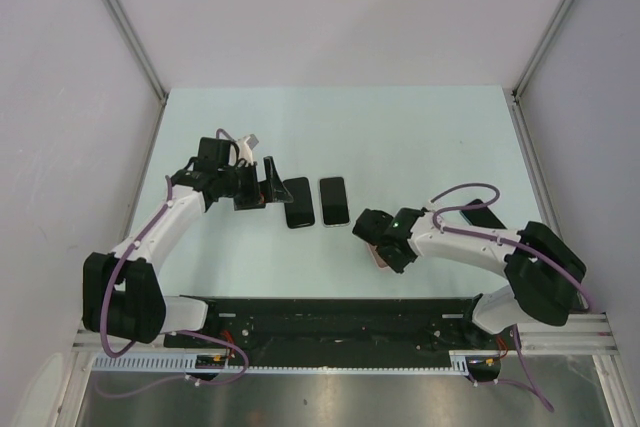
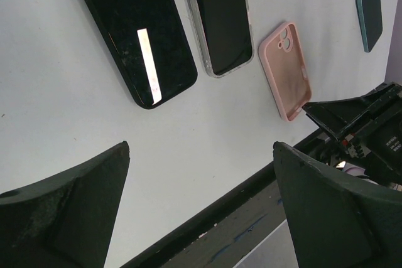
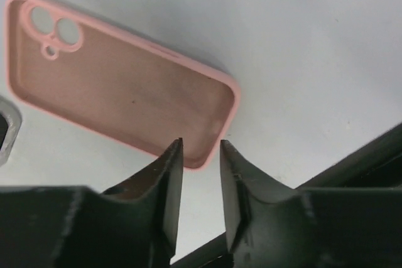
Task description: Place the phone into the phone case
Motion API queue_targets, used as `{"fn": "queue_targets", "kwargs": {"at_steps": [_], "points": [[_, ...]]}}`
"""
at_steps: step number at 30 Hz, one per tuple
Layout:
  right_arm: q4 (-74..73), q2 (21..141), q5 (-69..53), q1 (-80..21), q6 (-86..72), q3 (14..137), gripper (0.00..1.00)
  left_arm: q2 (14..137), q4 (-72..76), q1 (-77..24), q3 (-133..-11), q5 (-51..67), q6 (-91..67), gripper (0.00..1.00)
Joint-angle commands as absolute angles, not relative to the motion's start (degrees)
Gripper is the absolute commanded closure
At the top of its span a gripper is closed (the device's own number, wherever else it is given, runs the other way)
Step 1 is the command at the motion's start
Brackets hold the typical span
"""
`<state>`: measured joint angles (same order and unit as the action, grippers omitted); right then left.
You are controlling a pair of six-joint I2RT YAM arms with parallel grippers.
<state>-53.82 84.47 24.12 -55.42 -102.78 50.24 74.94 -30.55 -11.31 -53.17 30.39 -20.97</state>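
Observation:
A bare black phone lies at the table's middle, with a second phone in a clear case right of it. Both show in the left wrist view, the black phone and the clear-cased phone. An empty pink phone case lies open side up near the front edge and also shows in the top view. My right gripper hovers over its near corner with the jaws a narrow gap apart, holding nothing. My left gripper is wide open and empty, just left of the black phone.
A dark teal case lies to the right behind the right arm and also shows in the left wrist view. The black mounting rail runs along the front edge. White walls enclose the table on three sides.

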Motion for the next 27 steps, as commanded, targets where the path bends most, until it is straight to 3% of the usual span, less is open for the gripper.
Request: {"fn": "queue_targets", "kwargs": {"at_steps": [1,4,7,8,9,14,21,27], "points": [[-48.4,80.0,33.0,-56.1,-91.9,50.3,0.62,72.2,-29.2,-11.9,-53.0,31.9,-20.7,0.00],[-36.9,77.6,35.0,-54.7,-70.6,50.4,0.53,72.0,-29.1,-11.9,-52.9,32.1,-20.7,0.00],[-28.5,77.6,28.1,-49.7,-48.9,51.5,0.35,71.9,-28.8,-12.0,-52.8,32.4,-20.8,0.00],[-28.5,77.6,26.9,-46.7,-45.8,52.1,0.23,72.0,-28.8,-12.1,-52.8,32.7,-20.8,0.00],[-28.4,77.6,25.0,-45.2,-42.6,52.8,0.18,72.0,-28.7,-12.1,-52.8,32.9,-20.9,0.00],[-28.6,76.6,21.2,-37.6,-18.2,56.9,0.13,71.7,-28.7,-12.3,-52.7,32.8,-20.9,0.00],[-32.6,77.4,18.6,-22.9,-1.2,62.0,0.14,71.6,-28.6,-12.4,-52.6,32.9,-21.0,0.00],[-38.6,83.0,24.9,-21.5,20.9,62.0,0.09,71.1,-27.1,-12.9,-52.1,34.8,-21.6,0.01]]}}
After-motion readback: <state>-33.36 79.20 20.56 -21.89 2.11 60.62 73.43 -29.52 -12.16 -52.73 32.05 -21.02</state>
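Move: The right hand is low over the near end of the pink phone case, whose middle lies about 6 cm ahead and 2 cm left. The teal-edged phone lies some 10 cm ahead and 23 cm right; the clear-cased phone is 18 cm ahead and 14 cm left. All lie about 2 cm below this hand. From the left hand, the pink case is roughly 9 cm back, 26 cm right and 12 cm down. Right hand leaves the pink case forward, right and up, some 20 cm, turning counter-clockwise as its fingers open wide. ##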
